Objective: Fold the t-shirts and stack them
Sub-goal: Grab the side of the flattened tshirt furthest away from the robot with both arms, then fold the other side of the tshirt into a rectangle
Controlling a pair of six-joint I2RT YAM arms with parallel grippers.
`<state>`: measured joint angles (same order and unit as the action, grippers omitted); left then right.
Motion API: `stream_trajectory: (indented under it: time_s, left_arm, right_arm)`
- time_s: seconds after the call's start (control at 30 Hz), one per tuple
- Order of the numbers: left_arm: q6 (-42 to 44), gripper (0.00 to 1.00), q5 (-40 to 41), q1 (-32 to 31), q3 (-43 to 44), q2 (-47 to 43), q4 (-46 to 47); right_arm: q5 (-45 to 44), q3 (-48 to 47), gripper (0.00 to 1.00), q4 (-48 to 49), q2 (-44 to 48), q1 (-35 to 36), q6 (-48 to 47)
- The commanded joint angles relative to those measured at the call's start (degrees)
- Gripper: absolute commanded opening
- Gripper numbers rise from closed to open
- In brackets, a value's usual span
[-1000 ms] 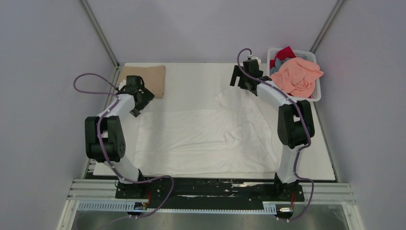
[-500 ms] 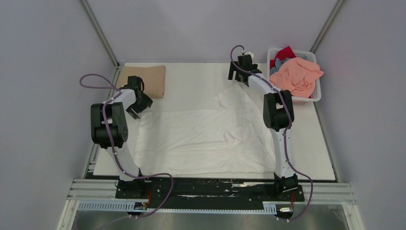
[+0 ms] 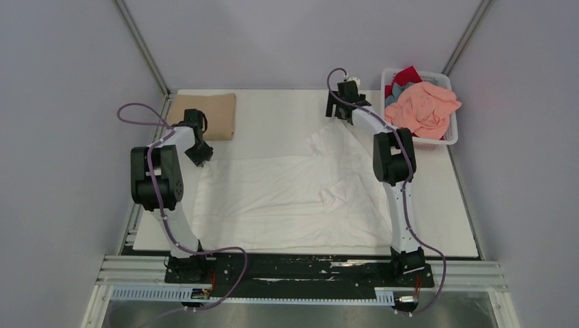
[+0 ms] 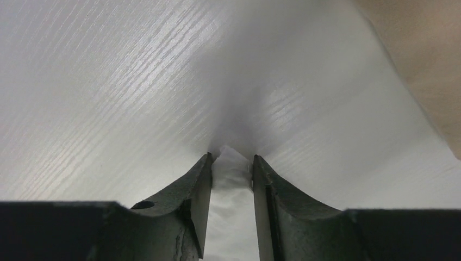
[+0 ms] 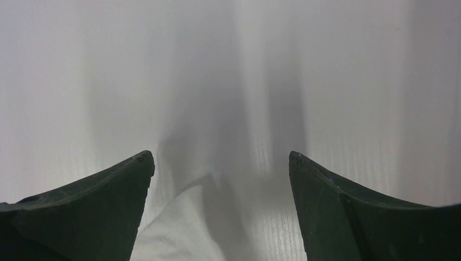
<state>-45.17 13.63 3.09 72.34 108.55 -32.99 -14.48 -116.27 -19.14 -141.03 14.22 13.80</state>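
A white t-shirt (image 3: pixel 287 195) lies spread over the middle of the table, with a wrinkled fold near its centre. My left gripper (image 3: pixel 200 154) is at the shirt's far left corner and is shut on a pinch of white cloth (image 4: pixel 232 168). My right gripper (image 3: pixel 339 104) is at the shirt's far right corner; its jaws stand wide open over a white cloth corner (image 5: pixel 174 228), apart from it. A folded tan t-shirt (image 3: pixel 207 115) lies at the far left; it also shows in the left wrist view (image 4: pixel 424 60).
A white lattice basket (image 3: pixel 447 133) at the far right holds a salmon pink shirt (image 3: pixel 423 108) with red (image 3: pixel 407 74) and grey-blue (image 3: pixel 397 96) cloth behind it. Grey walls close in the table on three sides.
Both arms have straightened and reached farther back. The right gripper moved left and farther away to the shirt's far corner. The left gripper came down onto the shirt's far left corner.
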Motion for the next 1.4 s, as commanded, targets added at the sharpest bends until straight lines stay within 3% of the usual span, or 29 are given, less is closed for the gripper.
stream_trajectory:
  time_s: [0.0, 0.07, 0.23, 0.57, 0.6, 0.8, 1.37]
  left_arm:
    - [0.66, 0.24, -2.72, -1.41, -0.89, 1.03, -0.31]
    - [0.75, 0.03, -3.31, -1.38, -1.28, 0.78, 0.36]
    - [1.61, 0.00, -2.24, -1.42, -2.62, -1.05, 2.30]
    - [3.26, 0.00, -5.50, -1.43, -8.41, -8.81, 8.63]
    - [3.30, 0.00, -6.00, -1.49, -9.05, -9.11, 8.99]
    - [3.32, 0.00, -7.94, -1.51, -11.86, -12.87, 10.97]
    - [-1.22, 0.00, -2.90, -3.91, -26.26, -32.53, 10.48]
  right_arm:
    - [0.64, 0.65, 0.90, 0.91, 0.71, 0.61, -1.67]
    - [1.18, 1.71, 0.87, 1.02, 1.08, 1.07, -2.76]
    - [1.50, 2.41, 0.76, 0.82, 0.35, 2.18, -5.31]
    - [0.80, 6.79, 0.04, 0.41, 6.53, 3.05, -2.86]
    - [0.71, 6.69, 0.00, 0.47, 7.33, 3.08, -3.09]
    - [1.47, 11.09, 0.00, 1.04, 15.60, 4.57, -5.17]
    - [-2.73, 48.92, 0.00, 0.00, 52.31, 10.83, 0.99]
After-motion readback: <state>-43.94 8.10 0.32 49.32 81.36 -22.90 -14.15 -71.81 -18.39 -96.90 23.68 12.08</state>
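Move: The t-shirt's far left corner is already between the left fingers, about 1 cm back and 1 cm below the hand. A tan folded cloth is centred some 21 cm ahead of that hand and 2 cm left, at table height. The shirt's far right tip lies about 2 cm back, 2 cm left and 1 cm below the right hand; the laundry basket is centred roughly 38 cm right of that hand and 4 cm ahead, its middle about 5 cm higher. The t-shirt's far corners are pinched, the left one first as those fingers finish closing; the right hand edges about 2 cm left and slightly down before shutting on its tip. Both then draw back towards the robot and rise with the cloth: the right about 18 cm back and 10 cm up, turning some 10 degrees counter-clockwise, the left about 6 cm back, 5 cm up and a little right, its fingers tilting forward. ##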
